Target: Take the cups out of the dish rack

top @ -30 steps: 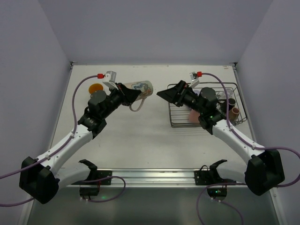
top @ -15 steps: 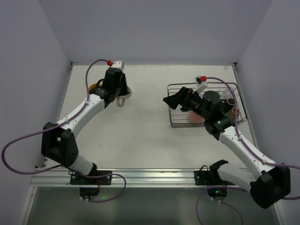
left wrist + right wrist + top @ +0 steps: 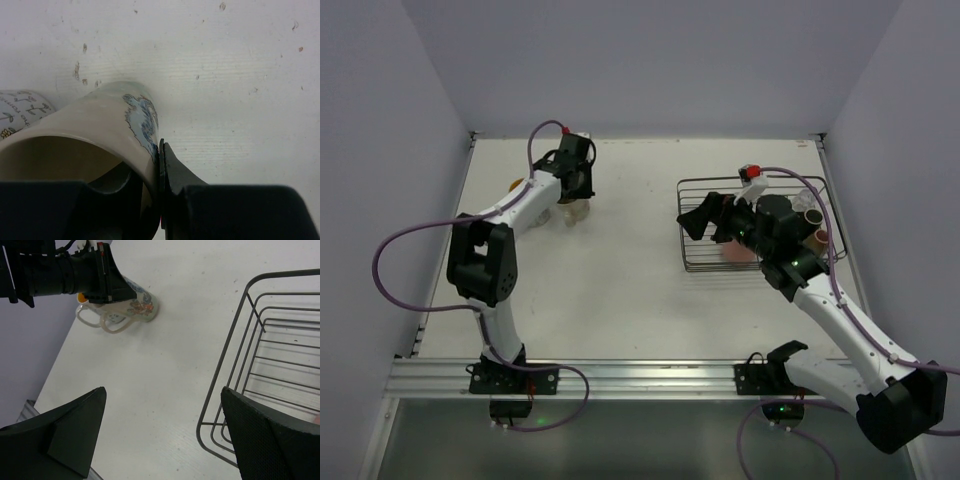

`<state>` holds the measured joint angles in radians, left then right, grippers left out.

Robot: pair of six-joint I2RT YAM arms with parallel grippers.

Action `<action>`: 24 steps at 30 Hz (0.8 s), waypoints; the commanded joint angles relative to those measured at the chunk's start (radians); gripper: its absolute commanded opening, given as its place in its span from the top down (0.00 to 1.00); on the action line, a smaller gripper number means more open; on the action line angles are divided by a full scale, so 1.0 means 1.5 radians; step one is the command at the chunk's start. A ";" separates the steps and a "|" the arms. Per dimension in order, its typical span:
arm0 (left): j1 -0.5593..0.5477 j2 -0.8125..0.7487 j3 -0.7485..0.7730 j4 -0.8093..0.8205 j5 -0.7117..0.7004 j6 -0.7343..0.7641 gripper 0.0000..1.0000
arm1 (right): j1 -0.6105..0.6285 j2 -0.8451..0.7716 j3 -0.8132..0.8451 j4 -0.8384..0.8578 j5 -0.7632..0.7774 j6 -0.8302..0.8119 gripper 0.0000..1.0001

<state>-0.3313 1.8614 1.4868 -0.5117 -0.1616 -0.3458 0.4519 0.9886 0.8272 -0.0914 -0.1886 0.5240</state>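
Observation:
The cream patterned mug (image 3: pixel 100 120) is tilted, with its base down at the table at the back left (image 3: pixel 577 211). My left gripper (image 3: pixel 160 165) is shut on its rim, one finger inside and one outside. An orange cup (image 3: pixel 520 185) stands just left of it. A second patterned cup (image 3: pixel 20 107) shows beside the mug. The dish rack (image 3: pixel 720 271) stands on the right, holding a salmon-red cup (image 3: pixel 735 250), a brown cup (image 3: pixel 821 237) and others partly hidden by my arm. My right gripper (image 3: pixel 163 390) hangs open and empty over the rack's left edge (image 3: pixel 225 343).
White walls close in the table at the back and on both sides. The bare table top (image 3: pixel 630 250) stretches between the mug and the rack. The right arm's links cover much of the rack's middle.
The left arm has come down at the back left, lowering the mug beside the orange cup. The right gripper has drifted slightly right, still open at the rack's left edge.

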 commanded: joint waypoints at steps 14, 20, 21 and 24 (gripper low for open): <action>0.013 0.071 0.148 -0.067 -0.048 0.063 0.90 | -0.002 0.004 0.067 -0.108 0.221 -0.115 0.01; 0.012 0.060 0.155 -0.069 -0.043 0.070 0.56 | -0.017 0.032 0.080 -0.165 0.344 -0.130 0.01; 0.012 0.057 0.155 -0.069 -0.040 0.070 0.52 | -0.020 0.035 0.080 -0.170 0.357 -0.131 0.01; 0.012 0.046 0.156 -0.065 -0.024 0.069 0.38 | -0.025 0.032 0.063 -0.183 0.394 -0.125 0.01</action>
<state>-0.3206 1.9831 1.6833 -0.6159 -0.2131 -0.2668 0.4229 1.0389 0.9085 -0.3233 0.2752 0.3511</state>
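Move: The left hand still pinches the beige mug's right wall near the rim, the mug tilted. Its standing spot on the table lies about 3 cm ahead, 4 cm left and 9 cm below; the white mug stands some 2 cm ahead and 13 cm left, 5 cm below. From the right hand the pink cup in the rack is about 5 cm ahead, 13 cm right and 19 cm below, with the purple cup some 12 cm ahead and 12 cm right, equally low. The left hand eases the held beige mug forward about 2 cm and down about 1 cm onto the table beside the white mug, tilting only slightly, then opens its fingers off the mug's wall and starts to rise, one finger still inside the mouth and the other outside. Meanwhile the open, empty right hand sweeps right about 9 cm over the rack, also going some 3 cm forward and 3 cm down towards the pink cup, its fingers swinging clockwise and tipping down by some 30 degrees. ##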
